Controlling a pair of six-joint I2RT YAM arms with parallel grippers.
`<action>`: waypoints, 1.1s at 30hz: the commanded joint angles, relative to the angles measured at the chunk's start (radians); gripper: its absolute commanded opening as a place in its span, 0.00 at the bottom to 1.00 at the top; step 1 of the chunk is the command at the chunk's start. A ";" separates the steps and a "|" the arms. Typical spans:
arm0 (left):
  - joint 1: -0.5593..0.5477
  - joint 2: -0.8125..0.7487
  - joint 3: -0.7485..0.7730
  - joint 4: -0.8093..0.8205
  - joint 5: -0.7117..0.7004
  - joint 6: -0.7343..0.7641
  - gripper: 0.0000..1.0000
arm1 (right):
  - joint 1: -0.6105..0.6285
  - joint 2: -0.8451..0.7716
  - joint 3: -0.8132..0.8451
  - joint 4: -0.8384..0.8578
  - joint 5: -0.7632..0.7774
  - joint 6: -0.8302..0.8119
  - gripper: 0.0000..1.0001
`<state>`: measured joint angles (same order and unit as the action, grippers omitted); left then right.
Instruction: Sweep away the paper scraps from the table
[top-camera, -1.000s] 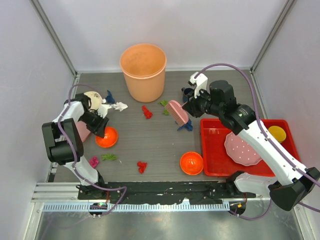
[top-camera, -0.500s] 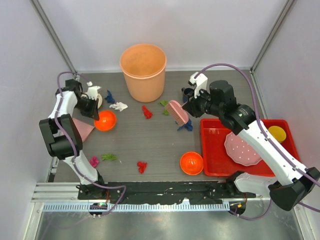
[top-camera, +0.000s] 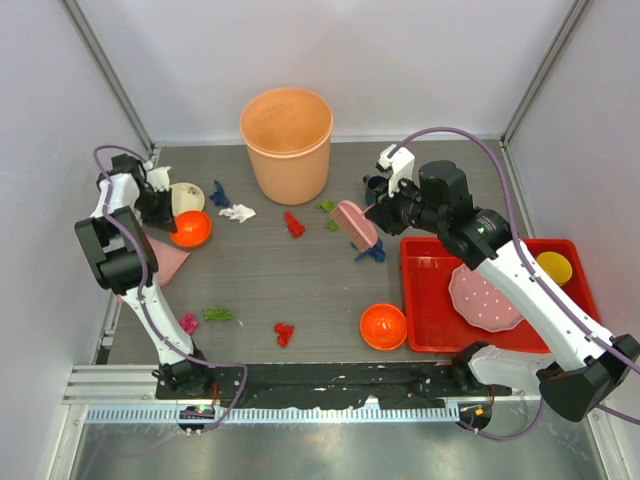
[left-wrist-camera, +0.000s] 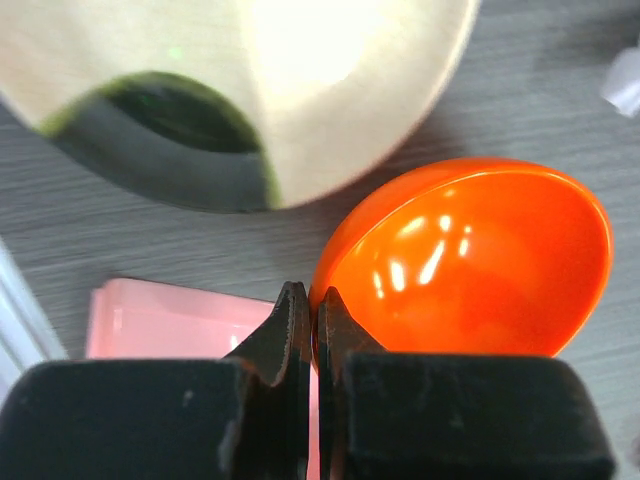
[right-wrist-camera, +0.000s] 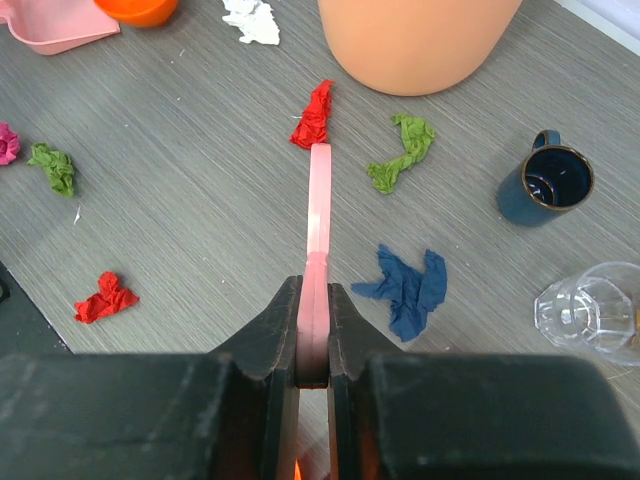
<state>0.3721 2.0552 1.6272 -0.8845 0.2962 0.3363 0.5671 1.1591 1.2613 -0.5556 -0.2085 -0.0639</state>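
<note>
Several paper scraps lie on the dark table (top-camera: 280, 285): blue (top-camera: 219, 193), white (top-camera: 238, 212), red (top-camera: 293, 224), green (top-camera: 327, 206), blue (top-camera: 372, 253), green (top-camera: 218, 314), magenta (top-camera: 188, 322) and red (top-camera: 284, 333). The right wrist view shows a red scrap (right-wrist-camera: 315, 115), a green one (right-wrist-camera: 403, 150) and a blue one (right-wrist-camera: 408, 288). My right gripper (right-wrist-camera: 314, 300) is shut on a pink brush (top-camera: 352, 225), held over the table. My left gripper (left-wrist-camera: 315, 300) is shut on the rim of an orange bowl (top-camera: 190, 228) at the far left.
A pink dustpan (top-camera: 165, 258) lies by the left edge, next to a cream bowl (top-camera: 185, 195). At the back stands an orange bin (top-camera: 286, 140). A red tray (top-camera: 430, 300) on the right holds a pink plate and a yellow bowl. Another orange bowl (top-camera: 383, 326), a dark mug (top-camera: 375, 185) and a clear glass (right-wrist-camera: 590, 310) are nearby.
My left gripper closed on the orange bowl's rim and carried it back and to the left, beside the cream bowl. The right arm and brush have not moved.
</note>
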 joint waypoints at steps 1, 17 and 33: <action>0.044 0.039 0.112 0.009 -0.080 -0.020 0.00 | -0.003 -0.018 0.015 0.031 -0.003 -0.022 0.01; 0.056 0.249 0.442 -0.071 -0.235 -0.005 0.00 | -0.003 -0.009 0.029 0.022 -0.006 -0.027 0.01; 0.053 0.045 0.339 -0.031 -0.097 -0.029 0.63 | -0.003 -0.032 0.035 0.005 0.062 -0.005 0.01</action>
<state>0.4240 2.2700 1.9564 -0.9371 0.1303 0.3229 0.5671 1.1584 1.2613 -0.5659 -0.2066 -0.0769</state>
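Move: The left hand still pinches the orange bowl by its left rim, the bowl's middle about 6 cm to the hand's right. Its resting place centres some 7 cm ahead and 2 cm left, a little lower. The plate lies 12 cm ahead and 5 cm right; the pink dustpan is about 13 cm back and 3 cm left. From the right hand that resting place is roughly 68 cm left, 18 cm ahead and far below. The left hand carries the orange bowl about 10 cm left and forward, then opens and eases back slightly. ##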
